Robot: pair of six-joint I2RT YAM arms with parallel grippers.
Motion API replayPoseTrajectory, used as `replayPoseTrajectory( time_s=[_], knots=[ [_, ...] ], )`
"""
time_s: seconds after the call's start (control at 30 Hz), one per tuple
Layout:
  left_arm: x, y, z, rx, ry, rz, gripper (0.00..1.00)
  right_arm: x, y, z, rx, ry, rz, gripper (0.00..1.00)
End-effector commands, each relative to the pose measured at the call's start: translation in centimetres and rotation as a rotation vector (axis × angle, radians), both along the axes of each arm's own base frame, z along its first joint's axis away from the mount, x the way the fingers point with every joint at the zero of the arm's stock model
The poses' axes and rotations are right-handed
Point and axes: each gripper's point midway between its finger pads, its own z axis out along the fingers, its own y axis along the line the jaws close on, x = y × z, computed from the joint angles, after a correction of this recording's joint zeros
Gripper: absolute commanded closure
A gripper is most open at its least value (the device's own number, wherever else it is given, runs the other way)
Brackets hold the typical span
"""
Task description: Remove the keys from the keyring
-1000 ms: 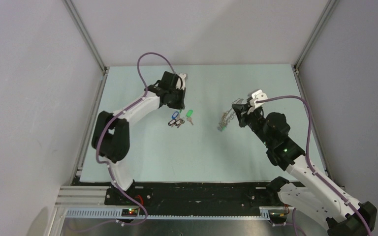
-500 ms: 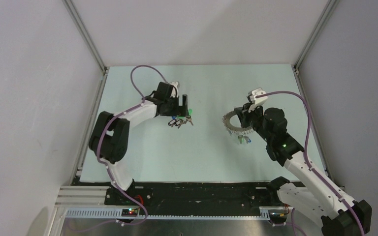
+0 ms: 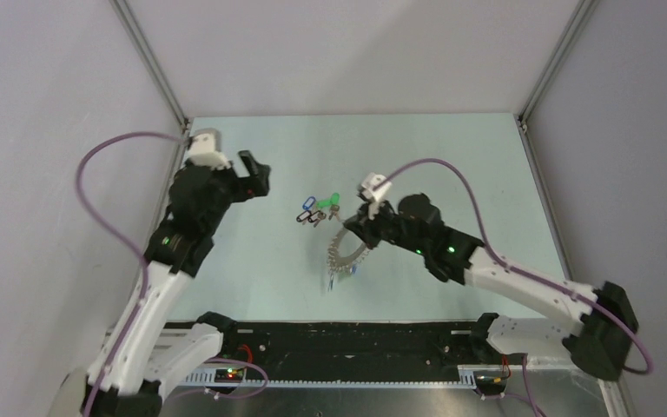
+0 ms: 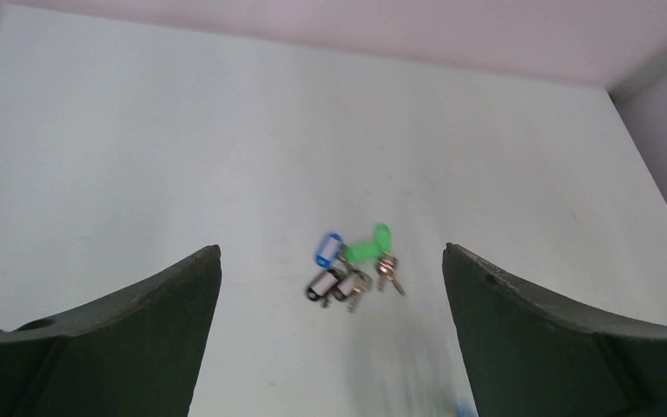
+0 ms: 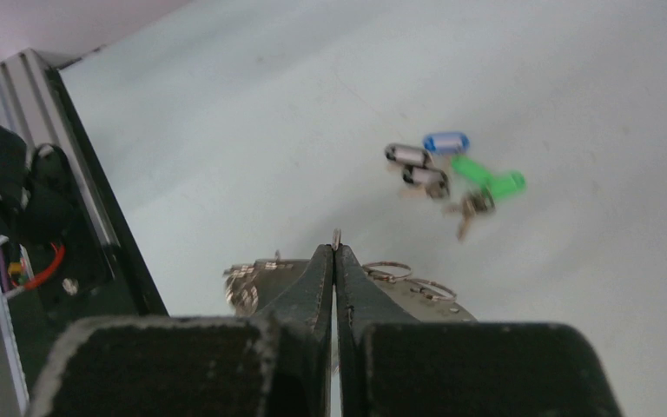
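Note:
A small pile of loose keys [image 3: 317, 208] with blue, green and dark tags lies on the pale table; it also shows in the left wrist view [image 4: 353, 265] and the right wrist view [image 5: 450, 174]. My right gripper [image 3: 358, 228] is shut on the edge of the large grey keyring [image 3: 345, 250], held above the table with keys dangling from its lower end [image 3: 339, 276]. In the right wrist view the ring [image 5: 425, 295] spreads to both sides of the closed fingers [image 5: 336, 252]. My left gripper [image 3: 256, 176] is open and empty, raised left of the loose keys [image 4: 332, 347].
The table [image 3: 260, 278] has metal frame posts at its back corners [image 3: 181, 122]. A black rail with wiring runs along the near edge [image 3: 339, 334], also in the right wrist view [image 5: 43, 252].
My left arm has pulled back left and up, away from the loose keys. My right arm has swung left and toward the near edge, carrying the keyring closer to the pile.

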Motion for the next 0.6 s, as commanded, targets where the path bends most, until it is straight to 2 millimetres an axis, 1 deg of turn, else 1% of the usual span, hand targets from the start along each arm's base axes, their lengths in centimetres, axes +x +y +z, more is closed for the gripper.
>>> replayPoseTrajectory(
  time_s=[0.0, 0.03, 0.07, 0.1, 0.13, 0.17, 0.2, 0.23, 0.27, 0.3, 0.37, 0.4, 0.43, 0.47, 0.5, 0.53, 0.57],
  knots=[
    [-3.5, 7.4, 1.3, 0.101, -0.053, 0.304, 0.0, 1.5, 8.6, 9.6, 0.223, -0.175, 0.124, 1.0],
    [-4.3, 7.9, 2.0, 0.107, -0.08, 0.312, 0.0, 1.0, 10.3, 12.7, 0.273, -0.211, 0.17, 1.0],
    [-4.7, 8.3, 2.4, 0.14, -0.094, 0.314, 0.0, 1.3, 12.4, 14.3, 0.297, -0.227, 0.206, 1.0],
    [-5.3, 8.7, 2.7, 0.166, -0.108, 0.31, 0.0, 1.1, 13.5, 15.3, 0.313, -0.234, 0.231, 1.0],
    [-5.6, 9.0, 3.0, 0.177, -0.116, 0.32, 0.0, 1.2, 15.1, 16.7, 0.337, -0.245, 0.265, 0.93],
    [-6.2, 9.6, 3.3, 0.195, -0.124, 0.336, 0.0, 1.2, 15.8, 17.4, 0.351, -0.254, 0.282, 0.79],
    [-6.6, 9.9, 3.4, 0.206, -0.123, 0.344, 0.0, 1.4, 16.7, 18.6, 0.377, -0.274, 0.298, 0.7],
    [-7.0, 10.3, 3.8, 0.217, -0.135, 0.351, 0.0, 1.6, 16.9, 19.1, 0.388, -0.282, 0.296, 0.52],
    [-7.3, 10.4, 3.8, 0.226, -0.135, 0.351, 0.0, 2.1, 17.1, 19.8, 0.405, -0.291, 0.27, 0.42],
    [-7.6, 10.5, 4.1, 0.229, -0.144, 0.352, 0.0, 2.4, 17.0, 20.1, 0.408, -0.294, 0.253, 0.3],
    [-7.7, 10.5, 4.4, 0.229, -0.149, 0.35, 0.0, 3.4, 16.2, 20.3, 0.399, -0.299, 0.19, 0.23],
    [-7.7, 10.5, 4.4, 0.228, -0.147, 0.35, 0.0, 4.0, 15.2, 20.0, 0.384, -0.292, 0.148, 0.22],
    [-7.5, 10.4, 4.5, 0.224, -0.146, 0.346, 0.0, 4.3, 14.7, 19.7, 0.371, -0.286, 0.131, 0.2],
    [-7.4, 10.3, 4.6, 0.222, -0.145, 0.343, 0.0, 4.8, 13.5, 19.1, 0.349, -0.271, 0.098, 0.2],
    [-7.1, 10.0, 4.6, 0.214, -0.14, 0.333, 0.0, 5.0, 12.8, 18.6, 0.338, -0.258, 0.083, 0.2],
    [-7.0, 9.8, 4.6, 0.208, -0.139, 0.329, 0.0, 5.3, 11.2, 17.7, 0.313, -0.242, 0.057, 0.2],
    [-6.8, 9.6, 4.5, 0.199, -0.132, 0.321, 0.0, 5.4, 10.3, 17.3, 0.301, -0.236, 0.044, 0.2]
  ],
)
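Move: Below the right fingertips, about 6 cm down and 3 cm back, hangs the pinched keyring. The open left side of the table, where it goes, lies some 36 cm left of that hand, 7 cm ahead and 19 cm lower; the green-tagged keys lie about 18 cm ahead and 6 cm left, the black-tagged keys about 15 cm ahead and 12 cm left. From the empty left hand that patch is some 13 cm left, 3 cm back, 26 cm down. Swinging fast to the left and up, about 17 cm each way, the right hand tips its fingers upward some 25 degrees, opens wide partway through and lets go of the keyring, flinging it towards the left side; it then eases back right a little. The left hand, still empty and open, clears away left and back from the loose keys, turning counter-clockwise. ##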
